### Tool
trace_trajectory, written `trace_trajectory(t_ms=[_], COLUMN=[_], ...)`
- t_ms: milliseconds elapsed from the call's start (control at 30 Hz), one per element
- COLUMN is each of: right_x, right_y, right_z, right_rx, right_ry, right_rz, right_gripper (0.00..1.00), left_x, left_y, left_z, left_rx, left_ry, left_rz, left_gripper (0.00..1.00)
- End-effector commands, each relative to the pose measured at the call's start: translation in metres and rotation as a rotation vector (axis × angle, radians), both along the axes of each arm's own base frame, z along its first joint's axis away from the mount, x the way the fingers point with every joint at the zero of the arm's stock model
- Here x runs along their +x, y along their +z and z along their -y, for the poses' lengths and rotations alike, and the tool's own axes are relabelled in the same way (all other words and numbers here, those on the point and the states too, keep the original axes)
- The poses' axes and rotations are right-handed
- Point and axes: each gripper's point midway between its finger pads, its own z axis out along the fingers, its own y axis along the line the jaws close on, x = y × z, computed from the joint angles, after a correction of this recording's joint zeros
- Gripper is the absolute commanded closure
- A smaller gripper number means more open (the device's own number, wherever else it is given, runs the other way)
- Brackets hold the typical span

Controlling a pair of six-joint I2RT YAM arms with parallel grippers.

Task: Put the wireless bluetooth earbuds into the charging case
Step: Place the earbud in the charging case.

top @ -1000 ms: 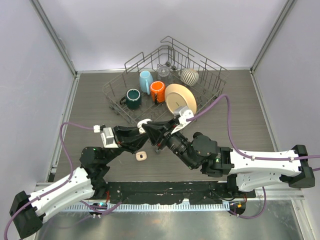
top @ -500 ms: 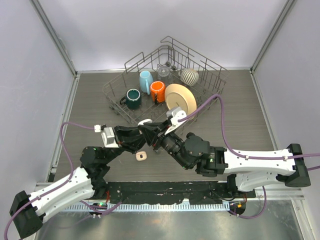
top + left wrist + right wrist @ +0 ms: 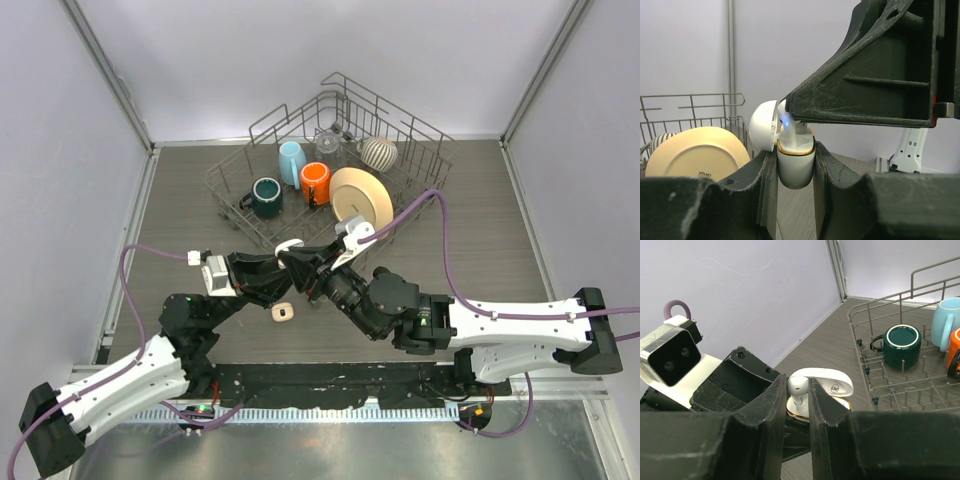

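The white charging case (image 3: 795, 167) with a gold rim is upright and clamped between the jaws of my left gripper (image 3: 795, 157), its lid (image 3: 762, 125) hinged open. My right gripper (image 3: 798, 381) is shut on one of the earbuds (image 3: 799, 386), a glossy white bud. Its stem (image 3: 788, 132) reaches down into the case's open top (image 3: 840, 402), where a blue light glows. From above, both grippers meet mid-table at the case (image 3: 289, 245). A small pale piece lies on the table just in front of them.
A wire dish rack (image 3: 420, 150) stands behind, close to the grippers. It holds a dark green mug (image 3: 266, 197), a light blue mug (image 3: 291, 160), an orange mug (image 3: 315, 182), a cream plate (image 3: 362, 196) and a striped cup (image 3: 379, 152). Walls close in left, right and rear.
My right arm has shifted only slightly, keeping the earbud over the case held by my left gripper. The left arm and the piece on the table have stayed put.
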Motion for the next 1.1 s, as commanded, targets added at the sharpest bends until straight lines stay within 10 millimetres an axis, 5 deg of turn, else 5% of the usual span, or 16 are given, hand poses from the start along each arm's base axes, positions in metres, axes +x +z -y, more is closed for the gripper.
trace_trajectory(t_ms=[0,367,533,800,1067], right_x=[-0.001,0.001,0.002,0.004,0.000], right_y=[-0.007,-0.011,-0.009,0.018,0.055], right_z=[0.007,0.019,0.015,0.024,0.035], right_rx=[-0.025,-0.068,-0.083,-0.015,0.092], right_ry=[-0.008,-0.036,-0.045,-0.066,-0.034], right_rz=[-0.026,-0.047,-0.055,-0.057,-0.037], right_gripper=[0.99,0.98,0.84,0.54,0.50], left_x=[-0.009,-0.008,-0.010,-0.012,-0.011], left_y=[0.040,0.040,0.041,0.035,0.029], left_z=[-0.015,-0.017,-0.014,-0.012,-0.009], left_rx=[-0.101,-0.106,-0.095,-0.081,-0.057], left_ry=[0.021,0.036,0.015,0.002,-0.008], left_rz=[0.097,0.102,0.109,0.103,0.088], left_gripper=[1.00,1.00,1.00,1.00,1.00])
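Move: Just under the right fingertips, roughly 2 cm down and 1 cm ahead with no sideways offset, lies the open charging case; from the left hand, which grips it, its middle is about 1 cm above and 1 cm to the right, level fore and aft. From the right hand, the green mug lies some 28 cm ahead and 5 cm left, the plate about 27 cm ahead and 18 cm right, both some 22 cm lower. Lowering the pinched earbud about 1 cm, with a slight drift right, the right hand feeds it stem-first down into the case, which the left hand keeps holding from below and which dips by about half a centimetre. Then the right fingers open, let go of the earbud, and lift off some 1.5 cm up and 1 cm to the right. ##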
